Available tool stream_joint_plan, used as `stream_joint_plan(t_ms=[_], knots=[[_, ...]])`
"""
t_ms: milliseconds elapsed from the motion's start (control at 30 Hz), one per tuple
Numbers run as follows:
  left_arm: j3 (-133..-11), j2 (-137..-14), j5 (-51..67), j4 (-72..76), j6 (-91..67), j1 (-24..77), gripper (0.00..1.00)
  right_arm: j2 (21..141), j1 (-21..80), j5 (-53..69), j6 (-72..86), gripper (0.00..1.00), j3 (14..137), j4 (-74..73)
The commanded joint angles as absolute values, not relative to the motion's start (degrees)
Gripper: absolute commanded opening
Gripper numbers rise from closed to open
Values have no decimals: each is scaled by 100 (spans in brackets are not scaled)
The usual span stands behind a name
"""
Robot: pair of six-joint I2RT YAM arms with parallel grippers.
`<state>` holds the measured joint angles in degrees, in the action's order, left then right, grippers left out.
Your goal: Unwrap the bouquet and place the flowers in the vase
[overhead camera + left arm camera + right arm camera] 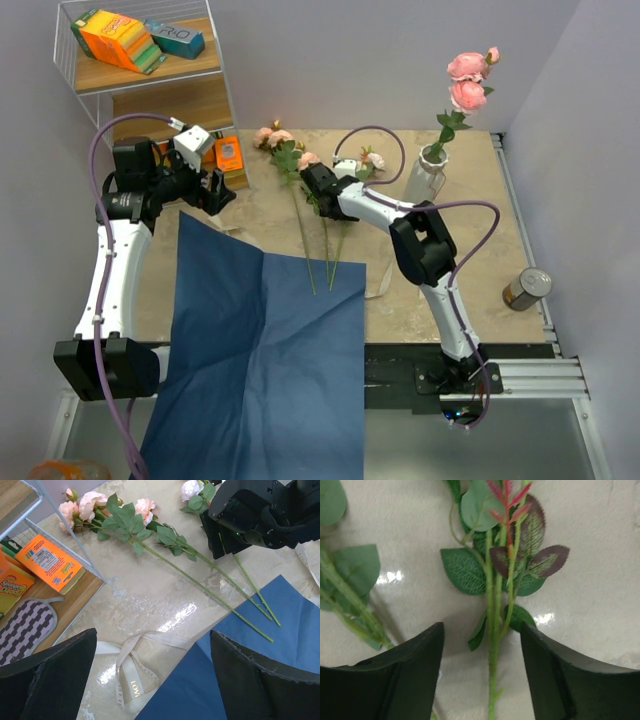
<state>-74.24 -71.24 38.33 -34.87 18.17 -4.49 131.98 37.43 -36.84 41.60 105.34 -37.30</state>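
Observation:
The bouquet is undone: its blue paper lies flat and hangs over the table's front edge. Two pink roses stand in the white vase at the back right. Three more flowers lie on the table, stems toward the paper. My right gripper is low over one of them. In the right wrist view the green stem runs between the fingers of the right gripper, open, with a gap on each side. My left gripper hangs open above the cream ribbon and the paper's corner.
A wire shelf with sponges and boxes stands at the back left, close to the left arm. A metal can sits near the table's right edge. Grey walls close in the back and right sides.

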Motion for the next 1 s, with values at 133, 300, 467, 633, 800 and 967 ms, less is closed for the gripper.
stream_joint_plan(t_ms=[133,300,467,633,800,967], knots=[[-7471,-7023,3999,-3384,1951,-518,99,13386,3630,-3551,4290,42,10749,-3885],[-7427,-7014,3990,-3358,1969,-536,99,13228,3621,-3603,4184,0,10600,-3771],[-7444,-7022,4008,-3392,1951,-554,99,12710,3621,-3718,4017,0,10398,-3499],[-7444,-7014,4017,-3428,1977,-554,99,11533,3700,-3665,3166,0,9652,-2306],[-7418,-7014,4104,-3480,2030,-563,99,10013,3981,-3579,1578,0,9290,-1311],[-7436,-7014,4192,-3489,1986,-571,99,9186,4025,-2400,318,0,9649,-581]])
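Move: The right hand is low over the table with its open fingers astride the white rose's stem, which lies practically at the hand point, perhaps 1 cm below. The middle pink rose's stem lies about 5 cm to the left, its middle some 5 cm back; the outer pink rose's stem is about 11 cm left and 2 cm back. The vase stands roughly 17 cm right and 1 cm back. From the left hand, the gripped stretch is about 9 cm ahead, 29 cm right and 27 cm down. Almost in place at first, the right hand shuts its fingers and pinches the white rose's stem just below the leaves. It then rises straight up, faster and faster, about 26 cm with only a slight drift back, keeping its grip while the wrist tips the fingers up some 30 degrees and swings them counter-clockwise by about 20. ##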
